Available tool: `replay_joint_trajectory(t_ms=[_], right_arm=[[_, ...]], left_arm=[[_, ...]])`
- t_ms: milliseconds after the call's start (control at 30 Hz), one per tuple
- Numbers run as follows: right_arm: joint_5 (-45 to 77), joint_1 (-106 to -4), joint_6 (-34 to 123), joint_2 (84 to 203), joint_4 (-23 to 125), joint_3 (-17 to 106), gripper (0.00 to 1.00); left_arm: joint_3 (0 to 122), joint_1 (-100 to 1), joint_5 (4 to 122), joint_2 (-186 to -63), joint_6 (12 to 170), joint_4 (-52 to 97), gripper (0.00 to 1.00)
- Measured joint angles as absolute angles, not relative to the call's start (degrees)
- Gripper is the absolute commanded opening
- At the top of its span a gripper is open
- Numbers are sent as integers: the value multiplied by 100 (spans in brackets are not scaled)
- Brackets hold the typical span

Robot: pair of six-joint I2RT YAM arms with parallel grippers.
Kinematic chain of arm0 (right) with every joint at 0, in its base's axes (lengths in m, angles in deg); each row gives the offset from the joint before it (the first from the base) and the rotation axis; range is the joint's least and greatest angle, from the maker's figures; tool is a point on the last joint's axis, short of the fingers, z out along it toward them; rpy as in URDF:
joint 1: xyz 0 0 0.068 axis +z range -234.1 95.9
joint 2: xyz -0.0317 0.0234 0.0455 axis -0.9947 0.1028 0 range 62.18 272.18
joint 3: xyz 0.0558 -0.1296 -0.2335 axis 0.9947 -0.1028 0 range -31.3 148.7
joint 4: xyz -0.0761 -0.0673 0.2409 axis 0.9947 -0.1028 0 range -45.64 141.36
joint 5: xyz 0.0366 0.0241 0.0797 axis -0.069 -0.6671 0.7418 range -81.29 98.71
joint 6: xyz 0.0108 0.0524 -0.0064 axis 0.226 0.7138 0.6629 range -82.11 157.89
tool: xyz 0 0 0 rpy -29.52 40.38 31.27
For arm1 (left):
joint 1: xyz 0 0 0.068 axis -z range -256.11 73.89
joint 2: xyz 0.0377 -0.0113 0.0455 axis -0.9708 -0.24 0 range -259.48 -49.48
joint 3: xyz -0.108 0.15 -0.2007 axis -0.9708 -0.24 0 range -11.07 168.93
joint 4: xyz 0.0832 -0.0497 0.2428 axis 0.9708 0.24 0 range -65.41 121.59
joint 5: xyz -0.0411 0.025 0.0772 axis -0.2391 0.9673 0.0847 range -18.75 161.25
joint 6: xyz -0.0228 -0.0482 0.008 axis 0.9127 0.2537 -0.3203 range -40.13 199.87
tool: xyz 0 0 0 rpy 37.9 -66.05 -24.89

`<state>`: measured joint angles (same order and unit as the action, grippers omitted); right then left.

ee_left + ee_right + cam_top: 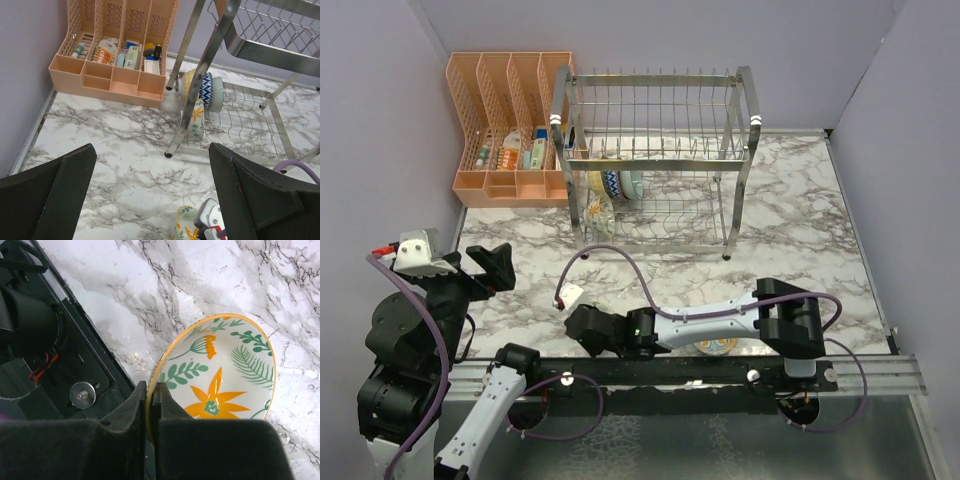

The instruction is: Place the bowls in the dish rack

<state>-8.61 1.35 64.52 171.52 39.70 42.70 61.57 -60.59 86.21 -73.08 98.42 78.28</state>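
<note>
My right gripper [151, 390] is shut on the yellow rim of a white bowl [220, 370] painted with an orange flower and green leaves, low over the marble by the near rail. The same bowl [184, 225] shows at the bottom of the left wrist view. From above, the right gripper [585, 326] hides it. Another patterned bowl [716, 346] lies under the right forearm. The chrome dish rack [650, 80] stands at the back, with several bowls [612, 186] on edge in its lower tier [206, 88]. My left gripper [492, 264] is open and empty [150, 200].
A peach plastic organizer [510, 130] with small items stands left of the rack, against the left wall. A purple cable [620, 255] loops over the marble table [800, 230] in front of the rack. The black rail [670, 372] runs along the near edge.
</note>
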Motion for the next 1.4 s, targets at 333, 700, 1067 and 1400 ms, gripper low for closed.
replay_joint_trajectory(t_ms=[333, 700, 1067, 1400], right_arm=[[-625, 135, 6500, 16053, 4316, 3109, 1], [1032, -781, 6848, 14643, 5247, 2265, 1], [3972, -2464, 8419, 14973, 7747, 1223, 1], [4564, -3366, 9263, 15537, 8877, 1503, 1]], left_arm=[[6170, -6024, 8634, -7277, 9846, 7889, 99], [6207, -6024, 8630, -7286, 9863, 7863, 99], [6340, -6024, 8628, -7386, 9863, 7771, 99], [6351, -6024, 8628, -7447, 9861, 7762, 99]])
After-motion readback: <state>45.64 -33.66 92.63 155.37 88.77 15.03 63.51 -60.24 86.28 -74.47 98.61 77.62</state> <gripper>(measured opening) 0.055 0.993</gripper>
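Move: The flower-patterned bowl is already pinched by its near rim in the right hand. Its likely place, the lower rack tier just right of the flowered bowl standing there, lies about 32 cm ahead, 5 cm right and 3 cm higher. The racked flowered bowl is some 31 cm straight ahead, the green bowl about 39 ahead and 8 right; the blue patterned bowl lies 6 ahead and 28 right. From the left hand the place is roughly 25 cm ahead, 20 right, 29 below. The flower-patterned bowl stays pinched by its rim as the right hand first eases right about 5 cm and lifts, then swings forward towards the left part of the dish rack, ending some 12 cm higher and 10 cm farther out. On the way the wrist rolls and tips nearly 60 degrees, from slanting down to pointing left and almost level. ##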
